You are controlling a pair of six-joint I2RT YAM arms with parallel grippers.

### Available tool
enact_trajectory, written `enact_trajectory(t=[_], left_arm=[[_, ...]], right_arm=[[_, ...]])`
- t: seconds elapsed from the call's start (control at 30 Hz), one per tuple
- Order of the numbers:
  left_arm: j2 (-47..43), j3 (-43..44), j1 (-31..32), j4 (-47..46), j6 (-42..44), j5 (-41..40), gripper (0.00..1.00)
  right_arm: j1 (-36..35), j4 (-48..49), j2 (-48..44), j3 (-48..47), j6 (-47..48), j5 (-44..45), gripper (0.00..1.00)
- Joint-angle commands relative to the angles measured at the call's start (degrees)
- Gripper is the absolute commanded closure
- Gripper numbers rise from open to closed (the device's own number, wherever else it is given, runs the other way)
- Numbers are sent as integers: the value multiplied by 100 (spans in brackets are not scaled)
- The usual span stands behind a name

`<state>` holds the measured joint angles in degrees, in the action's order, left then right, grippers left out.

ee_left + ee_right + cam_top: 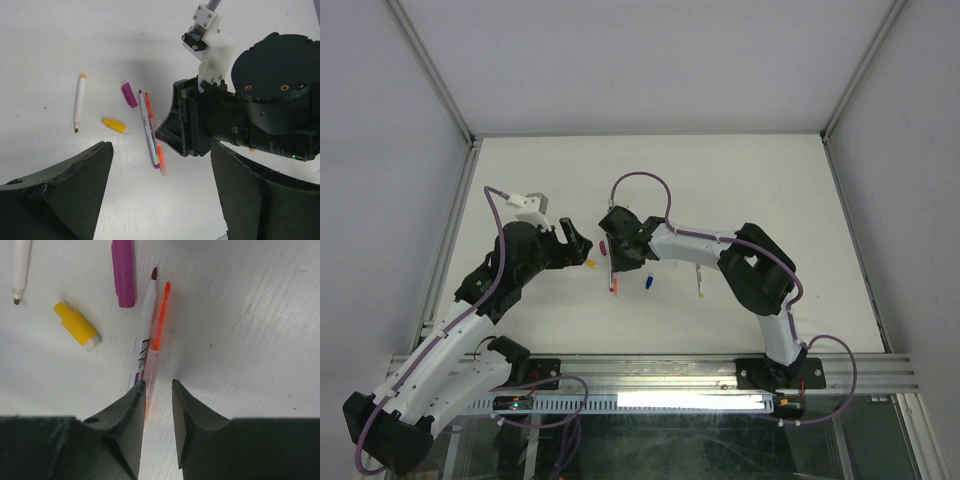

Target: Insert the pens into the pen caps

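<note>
An orange pen [159,330] lies on the white table beside a white pen with a dark red tip [146,325]. My right gripper [158,383] stands over their lower ends, open by a narrow gap. The orange pen runs along the inside of the left finger, and the white pen passes under that finger. A purple cap [123,275] and a yellow cap [77,326] lie just left of them. My left gripper [161,146] hovers wide open and empty, facing the right gripper [170,132] and the same pens [150,135]. A further pen [79,102] lies to the left.
In the top view a blue cap [648,283] and another pen [699,283] lie right of the pair, and a red-pink cap [603,245] sits by the right gripper [609,250]. The left gripper [582,245] is close beside it. Metal frame posts edge the table.
</note>
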<state>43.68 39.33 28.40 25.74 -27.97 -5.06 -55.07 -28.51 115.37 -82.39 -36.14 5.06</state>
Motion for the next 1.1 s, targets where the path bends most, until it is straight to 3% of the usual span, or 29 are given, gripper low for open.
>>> enact_trajectory(t=[0.0, 0.3, 0.63, 1.07], left_arm=[[-97, -2, -24, -121, -33, 62, 18], [-106, -8, -31, -123, -33, 60, 18], [-114, -4, -25, -129, -25, 49, 18], [-138, -19, -19, -124, -25, 49, 18]], right_arm=[[-38, 104, 41, -301, -69, -46, 70], [-52, 1, 209, -431, -19, -5, 70], [-185, -819, 542, -912, 327, 701, 73], [-160, -694, 281, -554, 212, 766, 94]])
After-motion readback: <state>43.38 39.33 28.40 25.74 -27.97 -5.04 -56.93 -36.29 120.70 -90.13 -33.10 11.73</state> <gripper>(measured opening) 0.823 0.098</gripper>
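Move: The orange pen lies almost under the right hand, its middle about 1 cm to the left, 1 cm back and 1 cm below. The white pen lies against its left side, level with the hand and 2 cm to its left. The yellow cap is some 6 cm left and 3 cm ahead, the purple cap about 7 cm ahead and 3 cm left. From the left hand, the orange pen is about 7 cm to the right, 1 cm ahead and 16 cm below. Close the right gripper on the orange pen near its middle: ease the fingertips down about 1 cm with a slight nudge forward, roll the hand some 10 degrees so that its left side dips, and bring the already narrow fingers together until they pinch the barrel from both sides, leaving the white pen outside the left finger. ##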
